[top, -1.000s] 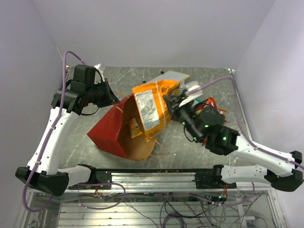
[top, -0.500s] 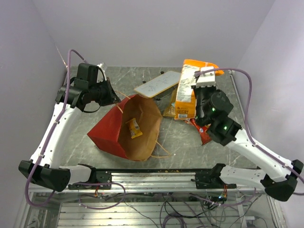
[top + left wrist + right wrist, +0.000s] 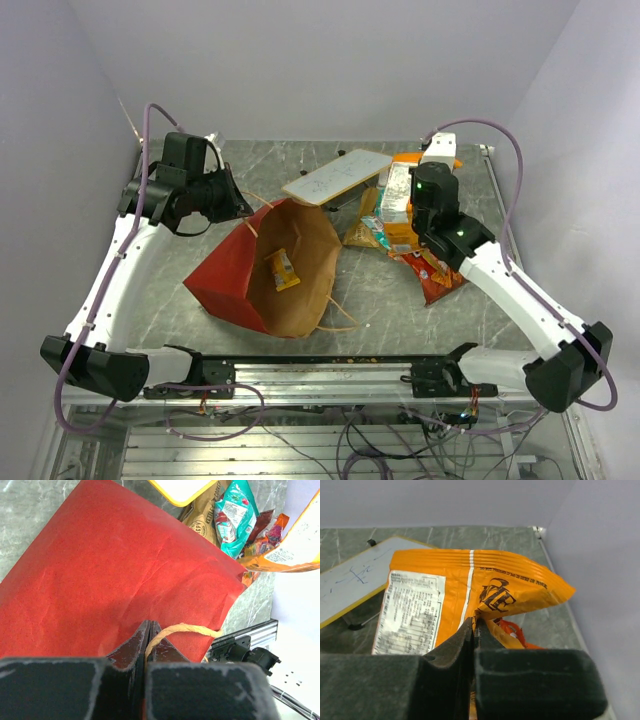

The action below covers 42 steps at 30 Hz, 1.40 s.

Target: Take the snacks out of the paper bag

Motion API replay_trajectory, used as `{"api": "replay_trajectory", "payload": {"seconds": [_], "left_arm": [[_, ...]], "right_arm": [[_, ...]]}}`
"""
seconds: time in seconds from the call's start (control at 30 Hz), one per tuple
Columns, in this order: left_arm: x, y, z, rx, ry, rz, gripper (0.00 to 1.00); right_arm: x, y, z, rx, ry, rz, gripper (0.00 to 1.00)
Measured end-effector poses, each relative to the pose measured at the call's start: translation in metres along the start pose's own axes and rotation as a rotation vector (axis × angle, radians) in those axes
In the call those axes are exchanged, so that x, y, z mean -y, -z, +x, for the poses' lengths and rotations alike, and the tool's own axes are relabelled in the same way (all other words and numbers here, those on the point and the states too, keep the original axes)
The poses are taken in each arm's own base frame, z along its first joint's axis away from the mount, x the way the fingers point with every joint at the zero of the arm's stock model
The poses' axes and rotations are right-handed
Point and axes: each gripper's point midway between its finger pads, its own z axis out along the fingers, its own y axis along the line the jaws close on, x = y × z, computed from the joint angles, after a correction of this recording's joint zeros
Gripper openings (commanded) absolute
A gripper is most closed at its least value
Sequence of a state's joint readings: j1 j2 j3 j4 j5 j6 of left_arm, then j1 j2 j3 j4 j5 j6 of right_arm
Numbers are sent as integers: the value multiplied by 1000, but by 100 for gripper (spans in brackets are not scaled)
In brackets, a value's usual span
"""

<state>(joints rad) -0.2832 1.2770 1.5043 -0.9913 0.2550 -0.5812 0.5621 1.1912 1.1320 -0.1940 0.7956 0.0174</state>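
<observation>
The paper bag [image 3: 222, 275] lies on its side, red outside, its brown mouth facing the near right. One small yellow packet [image 3: 282, 268] rests inside it. My left gripper [image 3: 240, 207] [image 3: 149, 625] is shut on the bag's string handle [image 3: 185, 628] at the far rim. Over at the far right my right gripper [image 3: 415, 180] [image 3: 474, 622] is shut on an orange chip bag [image 3: 396, 195] [image 3: 470, 580], holding it over the other snacks: a gold-brown pack [image 3: 360, 232], a teal pack [image 3: 232, 512] and a red chip bag [image 3: 440, 280].
A flat white board [image 3: 337, 175] with a tan edge lies tilted at the back, between the bag and the snack pile. Walls close in on three sides. The arms' metal base rail [image 3: 320, 375] runs along the near edge.
My right arm has carried the orange chip bag from over the paper bag's mouth to the far right, above the snack pile. The left gripper has kept its hold on the handle.
</observation>
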Motion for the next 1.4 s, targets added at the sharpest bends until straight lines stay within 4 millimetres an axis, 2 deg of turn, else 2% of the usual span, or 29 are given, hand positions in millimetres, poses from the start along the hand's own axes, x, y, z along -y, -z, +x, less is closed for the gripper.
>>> {"api": "replay_trajectory", "payload": {"seconds": [0.13,0.3,0.43,0.53,0.67,0.8,0.97,1.1,1.27,1.4], "left_arm": [[1,0,1,-4,0,9,7],[15,1,3,-20,-9,89,7],[24,-2,19,-83,-14,175,7],[24,-5,35,-145,-15,213,7],[25,-3,53,-205,-59,231,7],[23,8,68,-235,-110,223,7],[13,27,82,-222,-134,195,7],[4,33,93,-224,-125,168,7],[-3,33,90,-204,-105,121,7],[-5,31,84,-178,-83,92,7]], "right_arm": [[-4,-14,18,-75,-72,29,0],[14,-50,58,-199,-146,145,0],[24,-71,91,-283,-180,202,3],[31,-77,107,-321,-188,223,6],[39,-77,126,-359,-180,242,20],[42,-77,134,-379,-167,238,36],[40,-79,128,-364,-143,208,49],[34,-82,115,-350,-120,146,58],[12,-75,78,-279,-127,-45,60],[-23,-38,28,-141,-134,-269,61]]}}
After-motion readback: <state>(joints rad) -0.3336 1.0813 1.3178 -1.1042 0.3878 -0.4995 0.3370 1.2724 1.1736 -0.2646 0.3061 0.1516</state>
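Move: The right gripper still holds the big orange packet; the snack heap for it has its middle about 7 cm right, 3 cm ahead and 26 cm below. The whiteboard stands roughly 24 cm ahead and 13 cm left, the paper bag about 28 cm left and 12 cm back. From the left gripper, shut on the bag's handle, the bag's middle is some 4 cm back, 1 cm right and 18 cm below, the heap about 34 cm right and 11 cm ahead. Lower the right gripper about 13 cm onto the heap side, swinging right and a little forward while tipping down and turning clockwise, then open wide to let go of the orange packet; rise again and swing back left, turning counter-clockwise. Meanwhile keep the left fingers shut on the paper bag's handle and draw it back about 9 cm, dipping slightly, first bearing right, then left. ##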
